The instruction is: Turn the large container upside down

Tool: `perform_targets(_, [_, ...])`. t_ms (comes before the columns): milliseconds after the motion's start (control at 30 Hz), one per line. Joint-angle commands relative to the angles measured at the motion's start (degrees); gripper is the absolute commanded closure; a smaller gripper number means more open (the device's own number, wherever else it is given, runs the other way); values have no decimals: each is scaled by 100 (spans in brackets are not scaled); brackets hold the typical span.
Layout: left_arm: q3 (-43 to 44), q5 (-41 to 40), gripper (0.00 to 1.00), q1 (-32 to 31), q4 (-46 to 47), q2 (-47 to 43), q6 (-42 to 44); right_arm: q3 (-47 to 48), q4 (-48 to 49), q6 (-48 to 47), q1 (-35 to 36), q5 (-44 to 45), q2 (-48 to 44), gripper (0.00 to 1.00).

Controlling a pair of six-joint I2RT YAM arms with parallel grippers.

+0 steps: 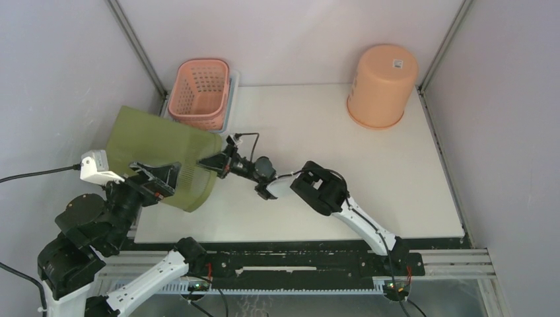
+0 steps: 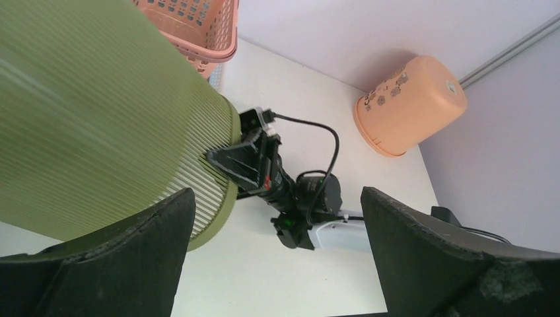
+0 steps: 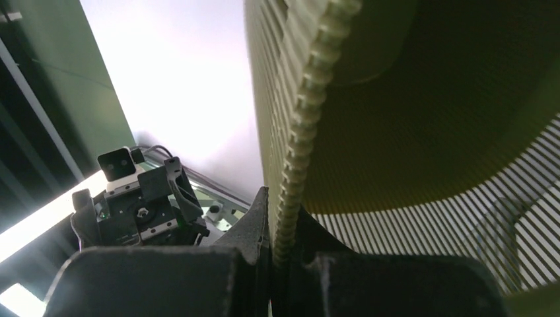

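The large olive-green ribbed container (image 1: 158, 155) lies tilted on its side at the left of the table, its open mouth facing right and toward the front. My right gripper (image 1: 216, 165) is shut on its rim, one finger inside and one outside, as the right wrist view shows (image 3: 280, 238) with the rim (image 3: 310, 99) pinched between the jaws. My left gripper (image 1: 153, 182) is open and empty beside the container's near wall. In the left wrist view (image 2: 274, 198) its jaws stand wide apart, with the container (image 2: 99, 112) at the upper left.
A peach bucket (image 1: 382, 86) stands upside down at the back right corner, also in the left wrist view (image 2: 409, 102). A pink perforated basket (image 1: 200, 92) sits at the back left, just behind the green container. Walls close in on the table (image 1: 370, 185) on three sides.
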Motion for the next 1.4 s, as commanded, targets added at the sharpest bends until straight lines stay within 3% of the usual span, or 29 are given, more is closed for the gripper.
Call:
perform_targets(0, [-48,-115,0,24,155,-74,129,-1261,572,-527,-112,-45,-746,100])
perform_targets(67, [-143,-123,0,28,221,-85,122,-1766,567,-645,-174,-97,-941,98])
perform_targets(200, [-263,-49,0,28,353,-54,116,-2234,554,-640,-306,-279,-1057,48])
perform_targets(300, [-316,-40,0,28,396,-41,116,-2582,543,-659,-353,-263,-1135,34])
perform_targets(467, [-370,-54,0,27,422,-44,107,-3223,528,-652,-468,-200,-1201,36])
perform_targets(567, [-404,-13,0,28,455,-50,94,-3620,497,-760,-547,-224,-1322,47])
perform_targets(833, [-495,87,0,27,596,-25,59,-4687,63,-1058,-808,-294,-2002,47])
perform_targets(900, [-515,81,0,26,613,-7,71,-4928,-423,-1241,-894,-376,-2301,46])
perform_targets(1033, [-591,16,0,26,633,18,81,-5472,-1744,-1887,-1084,-375,-3162,36])
perform_targets(1100, [-672,-86,0,27,649,27,72,-5662,-2677,-2262,-1217,-355,-3604,17])
perform_targets(1133, [-707,-184,0,28,638,35,67,-5724,-3140,-2465,-1287,-364,-3808,2])
perform_targets(1367, [-1042,-1193,0,28,474,-42,-122,-6471,-5093,-3775,-1720,-19,-5534,0])
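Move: The right hand holds the green container by its rim, mouth to the right; its middle lies about 8 cm left of the hand, 1 cm farther out and 5 cm higher. Its landing spot is the table roughly 21 cm below the hand, some 4 cm to the hand's right and 1 cm nearer. The pink basket stands about 28 cm ahead, 5 cm left and 12 cm lower. From the left hand, the container's middle is around 13 cm ahead, 9 cm left and 11 cm below. Down and to the right, the right hand lowers the held rim towards the table, sinking about 16 cm as its fingers open partway and swing from up-left towards level. It then draws on rightward, rising slightly, spreads its fingers fully and comes clear of the container. The left hand, fingers staying wide open, eases down and a little forward, about 4 cm. ##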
